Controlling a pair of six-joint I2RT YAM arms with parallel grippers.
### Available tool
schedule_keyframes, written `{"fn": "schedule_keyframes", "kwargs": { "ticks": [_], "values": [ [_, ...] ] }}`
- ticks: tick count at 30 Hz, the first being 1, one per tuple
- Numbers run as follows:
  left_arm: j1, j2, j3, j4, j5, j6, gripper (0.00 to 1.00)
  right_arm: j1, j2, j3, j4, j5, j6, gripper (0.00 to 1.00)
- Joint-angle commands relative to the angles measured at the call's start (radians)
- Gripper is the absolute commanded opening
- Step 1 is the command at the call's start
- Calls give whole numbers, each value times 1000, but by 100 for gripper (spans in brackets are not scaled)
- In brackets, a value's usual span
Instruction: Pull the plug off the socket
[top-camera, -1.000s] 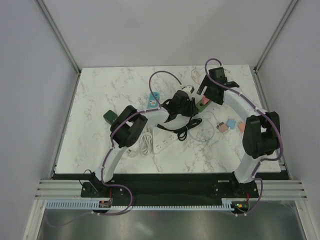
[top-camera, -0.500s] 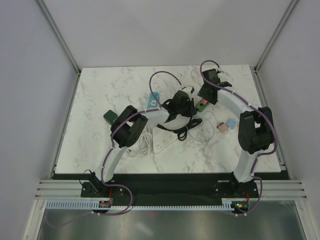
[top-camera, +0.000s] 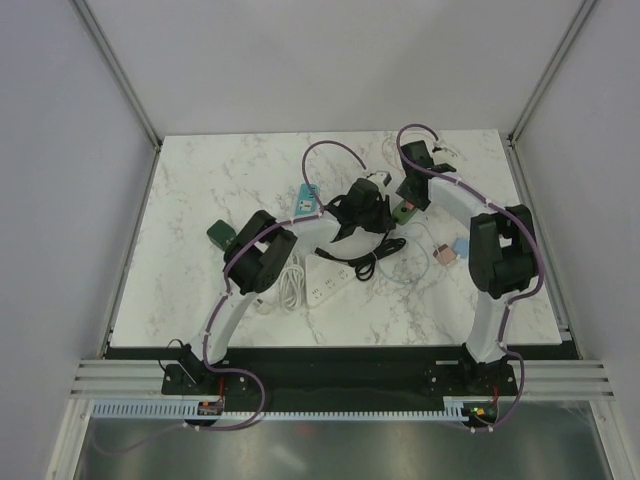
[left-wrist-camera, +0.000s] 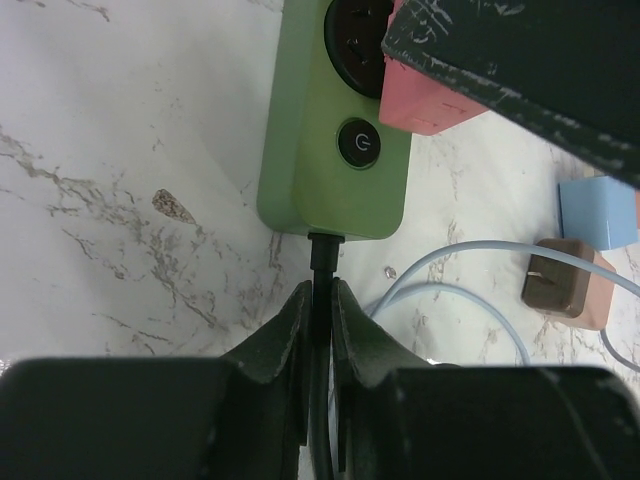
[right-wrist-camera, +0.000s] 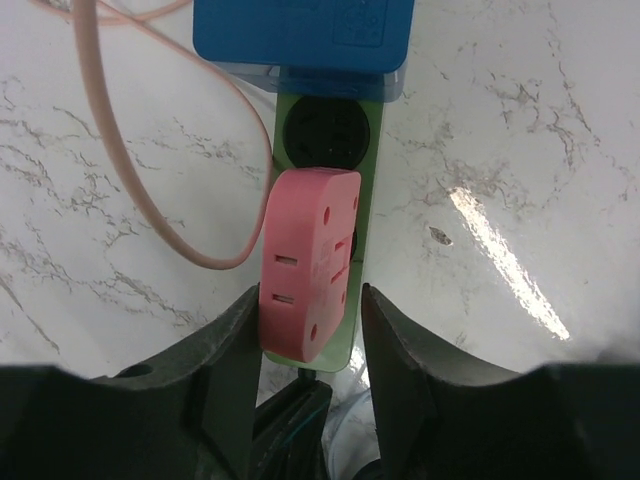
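A green power strip lies on the marble table, also in the left wrist view and the top view. A pink plug sits in one of its sockets, and a blue adapter sits at its far end. My right gripper is open and straddles the pink plug. Its left finger touches the plug and its right finger stands off with a gap. My left gripper is shut on the strip's black cord, just behind the strip's end.
A pink cable loops left of the strip. A blue adapter and a pink adapter with light-blue cables lie to the right. A white power strip, a teal strip and a dark green block lie to the left.
My right arm has swung left and in toward the green strip, bringing its gripper over the pink plug. My left arm has stayed in place on the cord.
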Motion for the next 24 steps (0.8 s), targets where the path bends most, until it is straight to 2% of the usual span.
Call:
{"fn": "schedule_keyframes", "kwargs": {
  "ticks": [1, 2, 8, 19, 24],
  "values": [
    [-13, 44, 26, -38, 53, -30, 17, 5, 22, 42, -13, 50, 47, 49],
    [-13, 44, 26, -40, 53, -30, 17, 5, 25, 46, -16, 62, 50, 45],
    [-7, 45, 28, -35, 82, -51, 17, 5, 64, 97, -45, 98, 58, 41],
    [-6, 44, 17, -15, 93, -45, 12, 12, 36, 166, -102, 56, -24, 0],
    [0, 19, -5, -11, 104, -38, 11, 12, -15, 145, -101, 44, -97, 0]
  ]
}}
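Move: The pink plug stands on the green strip right at the right fingertips, roughly 1 cm ahead, 1 cm to the right and 1 cm below the hand point. The blue plug is some 6 cm ahead and 5 cm to the right, about 1 cm lower. The left hand already holds the strip's black cord; from it the pink plug lies about 7 cm ahead, 6 cm right and 3 cm higher. Right fingers close and pinch the pink plug, shifting about 1 cm right; left keeps holding the cord. ##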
